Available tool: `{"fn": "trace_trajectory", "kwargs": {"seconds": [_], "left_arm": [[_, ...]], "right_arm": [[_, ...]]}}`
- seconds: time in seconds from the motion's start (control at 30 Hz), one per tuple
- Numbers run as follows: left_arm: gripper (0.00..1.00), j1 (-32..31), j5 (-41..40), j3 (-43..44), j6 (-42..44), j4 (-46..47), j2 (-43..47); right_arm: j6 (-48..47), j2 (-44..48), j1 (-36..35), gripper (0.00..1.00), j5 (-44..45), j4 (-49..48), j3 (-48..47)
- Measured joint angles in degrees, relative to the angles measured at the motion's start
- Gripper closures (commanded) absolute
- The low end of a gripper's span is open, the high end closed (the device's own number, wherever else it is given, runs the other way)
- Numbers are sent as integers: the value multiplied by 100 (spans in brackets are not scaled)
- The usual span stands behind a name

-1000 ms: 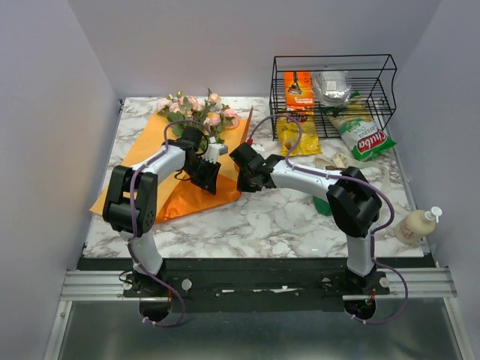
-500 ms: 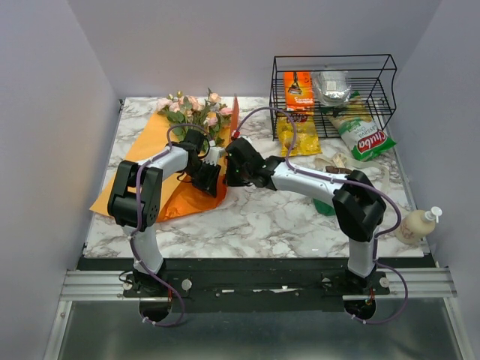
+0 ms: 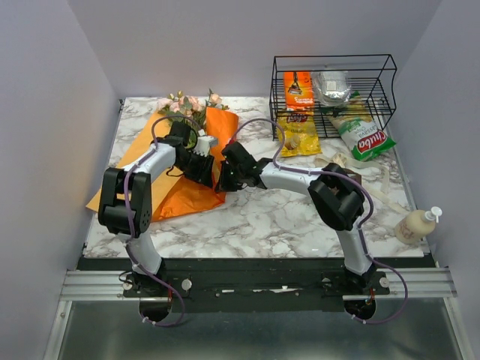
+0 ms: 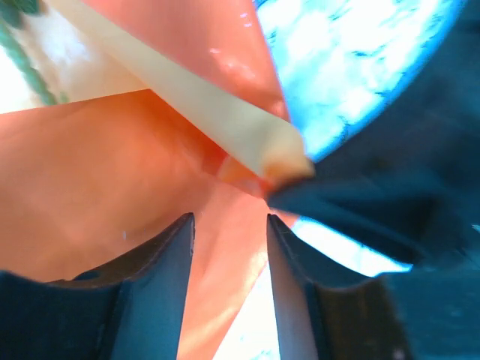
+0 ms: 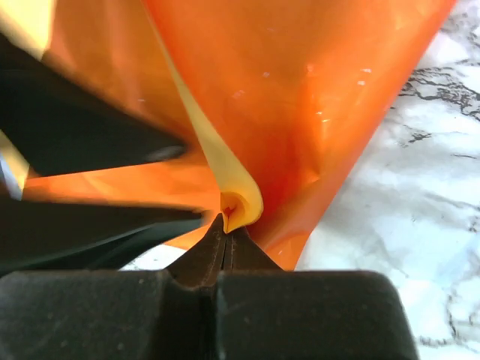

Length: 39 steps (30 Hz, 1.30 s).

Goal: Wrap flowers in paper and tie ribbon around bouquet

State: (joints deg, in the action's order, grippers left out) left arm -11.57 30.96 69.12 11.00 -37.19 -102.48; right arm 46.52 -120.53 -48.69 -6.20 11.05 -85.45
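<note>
The orange paper (image 3: 133,161) lies on the left of the marble table, its right edge folded up over the stems of the flowers (image 3: 187,103). The pink and cream blooms stick out at the back. My right gripper (image 3: 225,175) is shut on the folded edge of the paper (image 5: 300,97), and the pinched fold shows just above the gripper's tip (image 5: 225,219). Right beside it, my left gripper (image 3: 201,163) is open over the sheet. Paper (image 4: 97,180) shows in the gap of the left gripper (image 4: 229,217). A pale ribbon (image 3: 385,180) lies at the right.
A black wire basket (image 3: 332,57) with snack packets stands at the back right. A yellow packet (image 3: 298,135) and a white and green bag (image 3: 365,139) lie in front of it. A cream pump bottle (image 3: 417,223) lies near the front right edge.
My right gripper has carried the paper's right edge up and leftward over the stems. The left gripper's jaws have widened, and it has shifted toward the back left.
</note>
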Motion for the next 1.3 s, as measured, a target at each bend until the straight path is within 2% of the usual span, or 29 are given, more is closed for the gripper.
{"fn": "trace_trajectory", "kwargs": {"seconds": [0.23,0.4,0.5,0.57,0.6,0.67,0.7,0.77,0.97,1.1,1.3], "left_arm": [[49,496,262,330,273,-527,457],[50,1215,-105,153,511,-581,605],[50,1416,-326,-170,645,-592,573],[55,1408,-413,-341,695,-601,487],[64,1408,-448,-387,702,-592,446],[74,1390,-557,-461,702,-542,302],[82,1381,-601,-490,713,-496,236],[87,1381,-662,-507,704,-424,136],[93,1381,-610,-509,743,-280,-2],[100,1381,-459,-538,791,-173,0],[100,1381,-411,-612,809,-81,26]], "right_arm": [[192,-232,118,99,-57,85,-55],[175,-232,129,99,-57,181,-140],[109,-232,129,99,-57,234,-284],[50,-232,129,99,-57,240,-385],[15,-232,129,99,-57,240,-435],[-72,-232,129,99,-57,247,-511],[-133,-232,127,99,-57,247,-544],[-326,-232,92,99,-59,243,-634],[-1069,-232,-199,99,-247,-17,-999],[-1145,-337,-334,99,-647,-297,-1325],[-1119,-951,-343,99,-1172,-538,-1744]]}}
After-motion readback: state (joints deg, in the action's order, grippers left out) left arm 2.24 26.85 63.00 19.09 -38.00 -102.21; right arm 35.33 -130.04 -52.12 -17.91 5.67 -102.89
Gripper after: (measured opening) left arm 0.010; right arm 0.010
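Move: The orange fold edge that the left hand goes for lies about 10 cm to its left, 1 cm back and 3 cm below its open fingers. The right hand still holds the rolled paper corner, with that edge some 14 cm to its left, 1 cm back and 3 cm lower. From the left hand, the blossoms lie roughly 25 cm ahead and 6 cm left, and the raised orange flap about 17 cm ahead and 5 cm right. Up, then leftward about 10 cm in an arc, the empty left hand clears the paper, comes down at the orange fold edge, and shuts its half-open fingers on it. The right hand keeps its pinch, first dipping, easing forward slightly, then lifting and sweeping some 10 cm left towards the left hand, turning counter-clockwise about 20 degrees and starting down again. ##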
